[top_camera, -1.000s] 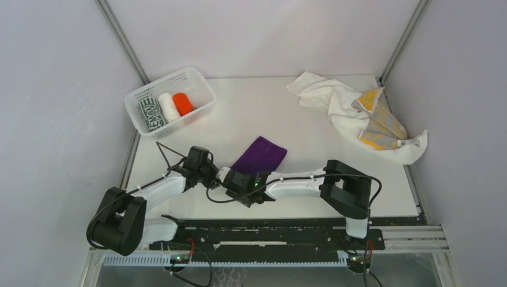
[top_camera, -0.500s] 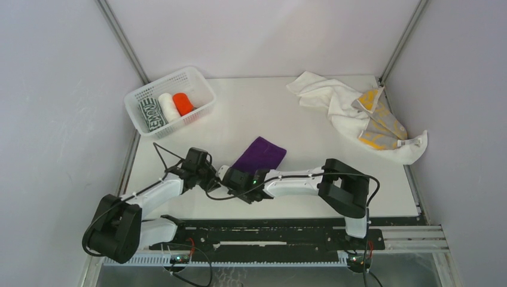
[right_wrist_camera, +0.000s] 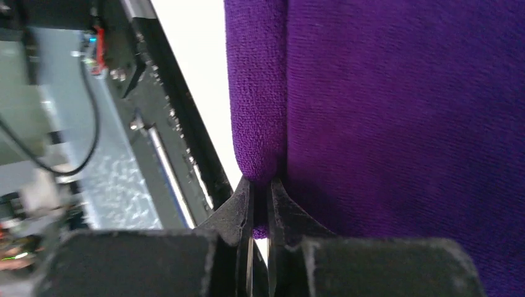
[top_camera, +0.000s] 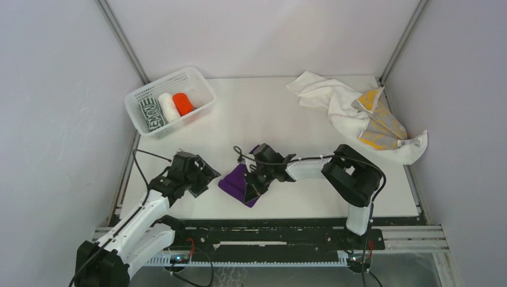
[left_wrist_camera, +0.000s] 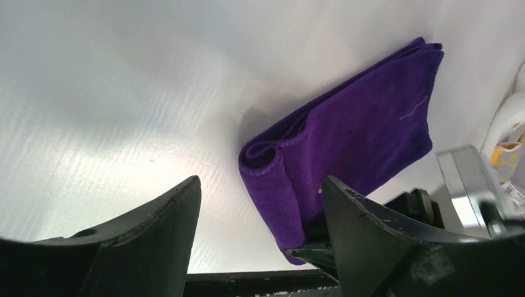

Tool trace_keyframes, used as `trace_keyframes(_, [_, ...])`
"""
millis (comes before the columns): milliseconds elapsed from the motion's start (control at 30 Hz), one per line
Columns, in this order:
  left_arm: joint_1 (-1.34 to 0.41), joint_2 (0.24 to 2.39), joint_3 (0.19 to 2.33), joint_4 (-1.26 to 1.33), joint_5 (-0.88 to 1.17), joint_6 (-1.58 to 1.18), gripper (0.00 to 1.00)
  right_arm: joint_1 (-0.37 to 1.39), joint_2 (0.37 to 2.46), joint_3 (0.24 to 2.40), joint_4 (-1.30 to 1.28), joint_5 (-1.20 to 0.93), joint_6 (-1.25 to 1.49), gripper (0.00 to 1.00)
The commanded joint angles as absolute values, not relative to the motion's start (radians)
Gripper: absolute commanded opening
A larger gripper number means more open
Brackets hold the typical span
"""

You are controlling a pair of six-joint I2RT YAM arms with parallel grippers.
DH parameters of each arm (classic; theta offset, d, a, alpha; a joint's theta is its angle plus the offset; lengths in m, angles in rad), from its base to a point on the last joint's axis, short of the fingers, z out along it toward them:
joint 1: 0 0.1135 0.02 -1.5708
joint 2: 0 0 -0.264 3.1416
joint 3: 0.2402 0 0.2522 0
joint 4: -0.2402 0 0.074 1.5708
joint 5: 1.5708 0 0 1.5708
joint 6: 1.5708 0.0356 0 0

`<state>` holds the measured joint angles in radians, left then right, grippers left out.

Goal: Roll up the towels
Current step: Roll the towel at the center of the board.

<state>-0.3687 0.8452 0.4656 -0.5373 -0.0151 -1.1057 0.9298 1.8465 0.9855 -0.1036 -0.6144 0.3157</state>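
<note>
A purple towel (top_camera: pixel 234 182) lies near the table's front, its near edge curled into a loose roll (left_wrist_camera: pixel 272 185). My right gripper (top_camera: pixel 252 184) is shut on that rolled edge, the cloth pinched between the jaws (right_wrist_camera: pixel 260 189). The left gripper (top_camera: pixel 203 173) stands open just left of the purple towel (left_wrist_camera: pixel 359 136), its fingers (left_wrist_camera: pixel 161 229) apart from the cloth. A crumpled white towel (top_camera: pixel 329 98) and a yellow-and-grey one (top_camera: pixel 379 122) lie at the back right. In the basket sit rolled towels: green-and-white (top_camera: pixel 149 113), white (top_camera: pixel 168 106), orange-red (top_camera: pixel 183 103).
The white mesh basket (top_camera: pixel 185 121) stands at the back left of the white table (top_camera: pixel 269 113). Grey walls and metal posts close in three sides. A black rail (top_camera: pixel 269 230) runs along the near edge by the arm bases.
The left gripper has opened and pulled back to the left. The right gripper has shut on the towel's near edge.
</note>
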Motion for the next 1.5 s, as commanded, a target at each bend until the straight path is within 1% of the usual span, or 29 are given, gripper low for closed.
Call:
trace_keyframes(0, [-0.365, 0.793, 0.443, -0.551, 0.022, -1.099, 0.77, 0.844, 1.874, 0.876, 0.253, -0.962, 0.595, 0.00])
trace_keyframes(233, [-0.375, 0.778, 0.371, -0.423, 0.131, -1.142, 0.78, 0.753, 2.018, 0.738, 0.814, -1.077, 1.017, 0.00])
trace_keyframes(367, [-0.398, 0.821, 0.366, -0.361, 0.143, -1.161, 0.78, 0.734, 2.109, 0.702, 1.003, -1.084, 1.159, 0.00])
trace_keyframes(500, [-0.407, 0.886, 0.370, -0.318, 0.137, -1.163, 0.76, 0.730, 2.143, 0.688, 1.025, -1.075, 1.188, 0.00])
trace_keyframes(633, [-0.415, 0.962, 0.370, -0.261, 0.138, -1.171, 0.72, 0.723, 2.152, 0.687, 1.018, -1.073, 1.193, 0.00])
trace_keyframes(733, [-0.423, 1.017, 0.380, -0.229, 0.131, -1.171, 0.67, 0.721, 2.148, 0.687, 0.988, -1.068, 1.177, 0.00])
trace_keyframes(867, [-0.432, 1.077, 0.389, -0.198, 0.109, -1.166, 0.58, 0.721, 2.139, 0.687, 0.956, -1.064, 1.159, 0.00])
trace_keyframes(967, [-0.444, 1.111, 0.397, -0.195, 0.084, -1.157, 0.47, 0.723, 2.115, 0.692, 0.900, -1.054, 1.115, 0.00])
trace_keyframes(1033, [-0.453, 1.129, 0.409, -0.199, 0.058, -1.148, 0.41, 0.727, 2.088, 0.704, 0.799, -1.044, 1.057, 0.00])
trace_keyframes(1100, [-0.458, 1.144, 0.424, -0.213, 0.040, -1.138, 0.31, 0.736, 2.046, 0.724, 0.686, -1.030, 0.977, 0.03])
trace_keyframes(1133, [-0.459, 1.151, 0.434, -0.227, 0.033, -1.131, 0.28, 0.743, 2.012, 0.740, 0.620, -1.020, 0.934, 0.06])
trace_keyframes(1233, [-0.462, 1.147, 0.465, -0.285, 0.014, -1.110, 0.12, 0.768, 1.905, 0.788, 0.387, -0.952, 0.763, 0.18])
trace_keyframes(1333, [-0.463, 1.126, 0.495, -0.360, -0.005, -1.098, 0.01, 0.822, 1.781, 0.864, 0.081, -0.781, 0.543, 0.32])
trace_keyframes(1400, [-0.463, 1.113, 0.509, -0.399, -0.013, -1.090, 0.00, 0.875, 1.711, 0.914, -0.074, -0.628, 0.428, 0.39])
trace_keyframes(1467, [-0.465, 1.104, 0.517, -0.424, -0.011, -1.090, 0.00, 0.935, 1.658, 0.952, -0.174, -0.467, 0.346, 0.45])
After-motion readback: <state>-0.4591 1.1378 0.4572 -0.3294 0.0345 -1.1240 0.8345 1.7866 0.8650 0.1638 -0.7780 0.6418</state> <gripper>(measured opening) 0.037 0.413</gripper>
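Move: About 4 cm right of the open left hand, level with it fore and aft and some 5 cm below, lies the left end of the purple towel's roll. The roll's near end is about 12 cm right and 5 cm back of the left hand, already pinched in the right hand, from which the left end lies 8 cm left and 5 cm ahead. The flat part is centred 8 cm ahead and 2 cm right of the right hand. Turning its shut fingers some 40 degrees so their top rolls forward, the right hand keeps the near end pinched while the left swings right, dips about 5 cm and closes on the roll's left end, easing slightly back left. The right then opens partway, lets go and rises nearly 4 cm, its turn partly unwinding. ##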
